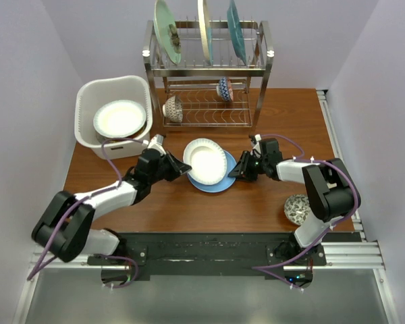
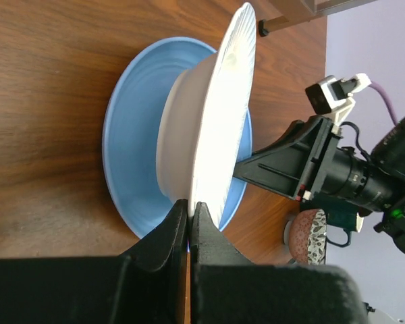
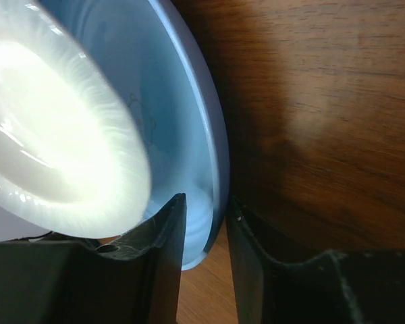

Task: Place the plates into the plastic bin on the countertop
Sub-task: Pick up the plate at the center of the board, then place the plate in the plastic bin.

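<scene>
A white plate (image 1: 204, 160) is held tilted above a blue plate (image 1: 220, 182) in the middle of the countertop (image 1: 256, 202). My left gripper (image 1: 184, 169) is shut on the white plate's left rim; in the left wrist view the fingers (image 2: 190, 202) pinch the edge of the white plate (image 2: 219, 115) over the blue plate (image 2: 131, 135). My right gripper (image 1: 235, 170) is at the blue plate's right edge. In the right wrist view its fingers (image 3: 206, 206) stand slightly apart with the rim of the blue plate (image 3: 182, 121) between them. The plastic bin (image 1: 88, 91) at back left holds a pale plate (image 1: 119, 118).
A metal wire rack (image 1: 256, 67) at the back holds three upright plates on top and two small bowls (image 1: 173, 108) on its lower tier. A patterned bowl (image 1: 297, 209) sits on the wood beside the right arm's base.
</scene>
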Controlling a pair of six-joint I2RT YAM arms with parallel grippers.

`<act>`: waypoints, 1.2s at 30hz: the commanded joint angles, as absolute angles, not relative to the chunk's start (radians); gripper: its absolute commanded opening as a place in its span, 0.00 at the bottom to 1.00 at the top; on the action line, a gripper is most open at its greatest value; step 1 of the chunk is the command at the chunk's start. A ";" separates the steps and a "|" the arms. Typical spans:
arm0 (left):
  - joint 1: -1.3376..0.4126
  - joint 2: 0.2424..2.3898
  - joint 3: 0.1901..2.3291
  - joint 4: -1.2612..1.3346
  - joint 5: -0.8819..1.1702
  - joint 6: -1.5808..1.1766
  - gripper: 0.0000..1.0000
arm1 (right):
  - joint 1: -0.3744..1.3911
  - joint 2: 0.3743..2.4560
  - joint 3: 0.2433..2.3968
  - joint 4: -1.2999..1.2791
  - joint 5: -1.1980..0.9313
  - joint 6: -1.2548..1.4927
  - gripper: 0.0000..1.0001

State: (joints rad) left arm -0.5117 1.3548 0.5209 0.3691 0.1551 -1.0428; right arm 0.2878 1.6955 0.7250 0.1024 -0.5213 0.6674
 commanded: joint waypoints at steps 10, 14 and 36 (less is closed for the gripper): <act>-0.417 1.025 0.655 0.097 0.133 -0.957 0.00 | 0.296 1.645 0.741 -0.118 -0.485 0.566 0.66; -0.361 0.957 0.687 0.003 0.147 -0.930 0.00 | 0.296 1.593 0.750 -0.170 -0.451 0.543 0.71; -0.106 0.951 1.011 -0.342 0.187 -0.819 0.00 | 0.298 1.397 0.762 -0.351 -0.357 0.471 0.83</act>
State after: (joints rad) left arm -0.1585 0.9455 0.9234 -0.3962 0.1429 -0.8436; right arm 0.2955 1.4200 0.7509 -0.3393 -0.3748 0.4885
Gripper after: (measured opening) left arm 0.039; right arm 0.830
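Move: The left fingers already pinch the near-left rim of the raised white plate, its middle some 6 cm to their right and 2 cm ahead. The plastic bin is about 17 cm ahead and 25 cm left, a little lower; the rack's front left foot about 14 cm ahead, 8 cm left. The blue plate lies roughly 8 cm right, level fore and aft, 8 cm below. From the right hand, at its right rim, the blue plate's middle is about 8 cm left, 1 cm ahead. Keeping its pinch on the rim of the white plate, the left hand lifts about 15 cm, steeply at first, and swings some 13 cm left towards the bin, turning about 15 degrees counter-clockwise. The right fingers, at first around the blue plate's rim, spread wide; that hand rises a few centimetres and draws back and to the right about 4 cm each, clear of the rim, with a slight roll. ##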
